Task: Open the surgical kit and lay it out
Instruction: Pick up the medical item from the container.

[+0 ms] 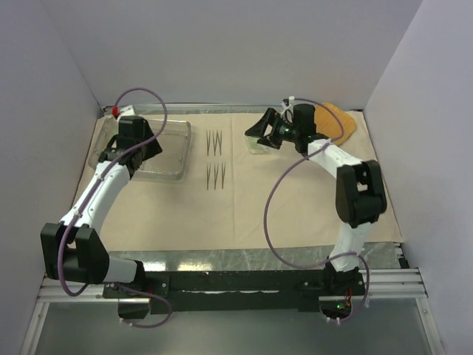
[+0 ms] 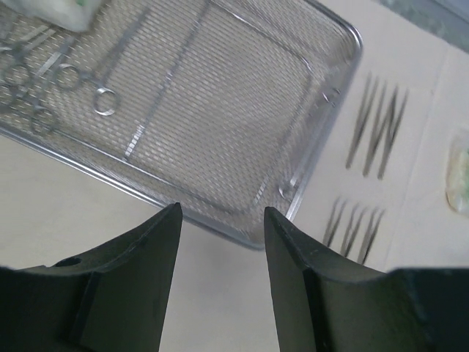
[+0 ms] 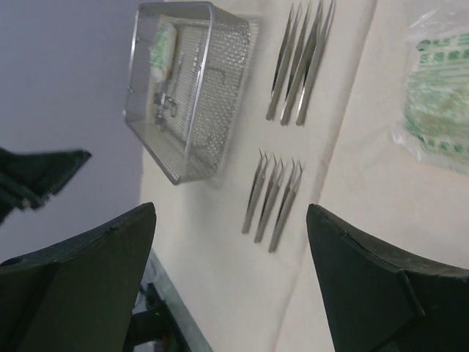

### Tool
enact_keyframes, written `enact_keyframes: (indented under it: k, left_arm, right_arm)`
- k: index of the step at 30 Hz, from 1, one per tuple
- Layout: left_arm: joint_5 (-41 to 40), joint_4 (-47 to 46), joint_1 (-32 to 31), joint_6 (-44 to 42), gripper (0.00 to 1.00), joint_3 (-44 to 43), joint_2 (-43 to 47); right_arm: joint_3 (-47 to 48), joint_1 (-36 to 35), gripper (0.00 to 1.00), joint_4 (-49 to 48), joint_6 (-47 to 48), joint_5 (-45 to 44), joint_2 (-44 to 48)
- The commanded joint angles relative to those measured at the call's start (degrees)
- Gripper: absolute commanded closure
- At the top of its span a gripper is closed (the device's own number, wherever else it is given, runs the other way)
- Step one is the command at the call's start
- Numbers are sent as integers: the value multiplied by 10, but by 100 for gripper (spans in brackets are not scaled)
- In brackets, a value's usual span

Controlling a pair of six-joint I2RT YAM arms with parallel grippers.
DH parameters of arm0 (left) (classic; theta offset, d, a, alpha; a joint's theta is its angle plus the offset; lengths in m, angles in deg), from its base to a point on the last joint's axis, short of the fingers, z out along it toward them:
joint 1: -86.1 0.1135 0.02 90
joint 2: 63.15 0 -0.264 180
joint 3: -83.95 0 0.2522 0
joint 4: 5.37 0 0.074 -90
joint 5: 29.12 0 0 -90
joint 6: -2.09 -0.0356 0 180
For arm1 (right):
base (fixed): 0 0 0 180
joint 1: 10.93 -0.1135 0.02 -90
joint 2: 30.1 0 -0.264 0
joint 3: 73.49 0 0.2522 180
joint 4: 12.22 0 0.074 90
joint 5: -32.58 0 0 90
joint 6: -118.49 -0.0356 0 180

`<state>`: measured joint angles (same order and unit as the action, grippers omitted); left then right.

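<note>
The beige wrapping cloth [image 1: 295,207] lies spread flat over the table. On its left stands the steel wire-mesh tray [image 1: 176,151] [image 2: 242,132] [image 3: 220,66], holding ring-handled forceps [image 2: 88,81] [image 3: 165,103] and one green-white packet [image 2: 62,11] [image 3: 163,45]. Two rows of thin tweezers [image 1: 214,142] [image 1: 216,176] [image 2: 377,132] [image 3: 299,62] lie on the cloth right of the tray. A second packet [image 1: 257,146] [image 3: 440,95] lies further right. My left gripper [image 1: 139,151] [image 2: 222,220] hovers open at the tray's near edge, empty. Open wide and empty, my right gripper [image 1: 261,132] [image 3: 231,213] hangs just above that second packet.
An orange woven pad [image 1: 336,122] lies at the back right, partly under my right arm. Grey walls close in the left, back and right. A metal strip [image 1: 244,259] runs along the cloth's near edge.
</note>
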<state>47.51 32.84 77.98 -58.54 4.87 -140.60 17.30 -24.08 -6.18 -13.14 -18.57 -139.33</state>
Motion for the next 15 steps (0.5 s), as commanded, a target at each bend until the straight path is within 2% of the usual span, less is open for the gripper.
enact_keyframes:
  k: [1,7,15]
  left_arm:
    - [25,-36,76,-3,45,-55,-37]
    - [54,-57,174,-5,46,-113,-133]
    - [97,-70,260,59,48,-189,-281]
  right_arm:
    - [-50,-9,9,153,123,-88,105]
    - [-109,-21,9,182,156,-132,175]
    - [-162,-21,8,167,168,-139,204]
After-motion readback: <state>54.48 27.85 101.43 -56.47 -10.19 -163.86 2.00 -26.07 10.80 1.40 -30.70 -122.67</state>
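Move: The gauze pack left in the container lies about 12 cm ahead of the left hand, 19 cm to its left and 12 cm below. The scissors cluster is some 4 cm ahead and 17 cm left of that hand, and a thin rod about 8 cm ahead and 6 cm left, both roughly 13 cm down. From the right hand the container's pack is about 65 cm left, 4 cm ahead and 9 cm lower; the laid-out pack is 4 cm ahead, 2 cm left and 10 cm lower. Leftward and forward, the left hand sweeps some 16 cm across the container towards the gauze pack at its left end, starting to sink only late, turning about 20 degrees counter-clockwise with its fingers still half open and touching nothing. The right hand, empty and wide open, draws back about 9 cm and somewhat right from the laid-out pack, rising a little, then dipping, as its left side rolls down. ##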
